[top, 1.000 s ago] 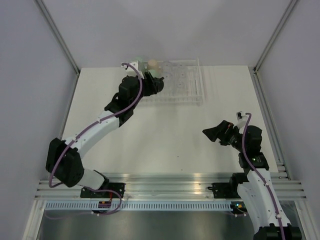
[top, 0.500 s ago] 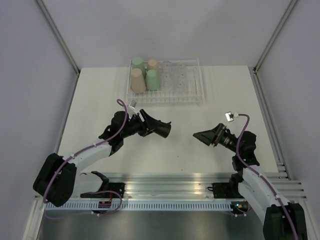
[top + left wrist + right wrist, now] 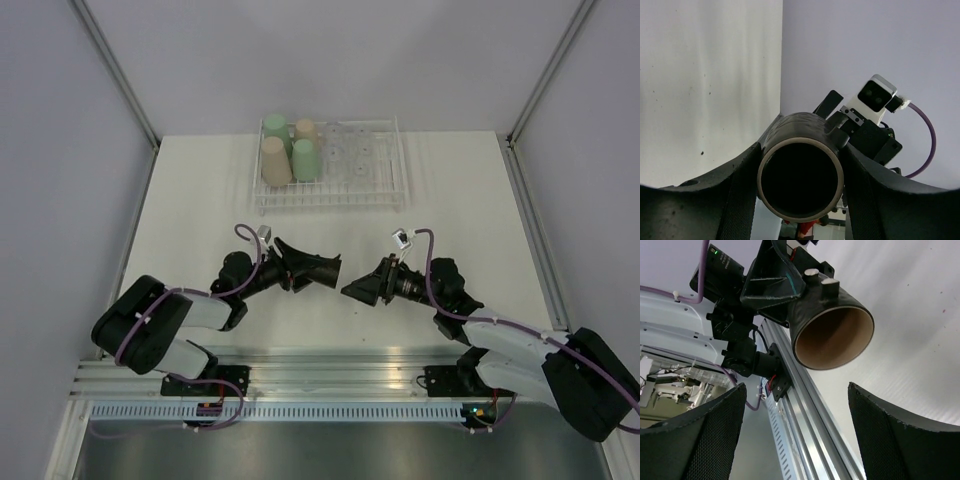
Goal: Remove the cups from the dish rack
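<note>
A small dark brown cup (image 3: 331, 270) hangs on its side over the near middle of the table, with my left gripper (image 3: 318, 268) shut on it. In the left wrist view its dark mouth (image 3: 800, 181) fills the gap between both fingers. My right gripper (image 3: 353, 291) is open just to the right of the cup and points at it. In the right wrist view the cup (image 3: 832, 335) floats ahead of the spread fingers (image 3: 892, 437), not touching them. The dish rack (image 3: 330, 205) stands at the back with green tumblers (image 3: 305, 160), beige tumblers (image 3: 275, 160) and clear cups (image 3: 365, 150).
Both arms reach low across the near half of the table and almost meet at its centre. An aluminium rail (image 3: 330, 365) runs along the near edge below the grippers. Grey walls close in both sides.
My left arm has drawn back from the dish rack to the near middle with the dark brown cup. The right arm has swung left toward the cup, its jaws a little narrower.
</note>
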`<state>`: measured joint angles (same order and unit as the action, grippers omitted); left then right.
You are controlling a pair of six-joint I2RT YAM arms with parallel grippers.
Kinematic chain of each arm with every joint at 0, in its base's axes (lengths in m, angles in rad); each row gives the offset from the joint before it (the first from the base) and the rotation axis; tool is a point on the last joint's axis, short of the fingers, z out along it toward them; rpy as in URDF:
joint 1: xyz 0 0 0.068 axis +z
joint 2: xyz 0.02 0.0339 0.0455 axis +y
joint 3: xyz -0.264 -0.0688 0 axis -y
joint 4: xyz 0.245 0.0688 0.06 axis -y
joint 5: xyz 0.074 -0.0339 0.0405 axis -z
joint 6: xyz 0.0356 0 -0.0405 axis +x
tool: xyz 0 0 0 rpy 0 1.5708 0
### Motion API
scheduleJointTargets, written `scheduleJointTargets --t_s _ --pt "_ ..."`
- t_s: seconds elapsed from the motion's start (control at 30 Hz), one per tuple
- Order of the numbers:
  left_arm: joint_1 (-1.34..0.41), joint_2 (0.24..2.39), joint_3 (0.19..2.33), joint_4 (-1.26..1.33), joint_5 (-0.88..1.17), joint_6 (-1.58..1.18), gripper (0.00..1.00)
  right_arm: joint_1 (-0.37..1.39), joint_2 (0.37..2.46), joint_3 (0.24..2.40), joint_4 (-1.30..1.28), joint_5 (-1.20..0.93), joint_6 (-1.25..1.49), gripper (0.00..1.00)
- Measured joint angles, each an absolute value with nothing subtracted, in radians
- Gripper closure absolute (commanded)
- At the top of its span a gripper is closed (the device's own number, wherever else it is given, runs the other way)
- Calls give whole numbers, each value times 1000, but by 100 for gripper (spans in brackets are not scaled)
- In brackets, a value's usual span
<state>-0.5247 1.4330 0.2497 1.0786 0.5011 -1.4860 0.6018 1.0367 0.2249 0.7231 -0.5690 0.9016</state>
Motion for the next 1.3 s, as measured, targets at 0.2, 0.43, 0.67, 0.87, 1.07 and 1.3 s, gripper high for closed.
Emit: scheduleJointTargets --t_s 0.2,0.43,0.67,0.87,1.07,1.3 --pt "-545 1465 212 1175 501 -1535 98 741 1129 305 718 -409 830 15" --pt "-577 1465 189 1205 500 -1544 98 806 1195 363 720 -289 774 74" --pt "-581 1454 163 1229 437 -1554 98 855 1211 387 701 -245 789 99" --pt "-594 1442 157 1237 407 -1551 18 872 1175 404 627 -204 775 99" --pt "-622 1401 157 1192 402 -1498 0 888 1030 459 320 -59 684 99" --pt "-622 1257 163 1071 398 -1399 0 883 928 603 -220 310 649 99"
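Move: The mug is held sideways in the left gripper, its middle nearly at that hand's point, with its mouth turned towards the right hand. From the open, empty right gripper it lies about 7 cm to the left and 4 cm ahead, roughly level. From the left hand, the right gripper is some 7 cm right and 4 cm back; the dish rack's middle lies about 23 cm ahead, 1 cm right and 10 cm below. The right hand pinches the mug's rim wall, one finger inside the mouth, after sliding left about 5.5 cm; the left hand, having eased back a couple of centimetres, then opens wide and lets go. The right hand keeps its pinch and carries the mug some 10 cm right and slightly forward, turning its fingers downward and forward by about 45 degrees, while the left backs and rises slightly. ##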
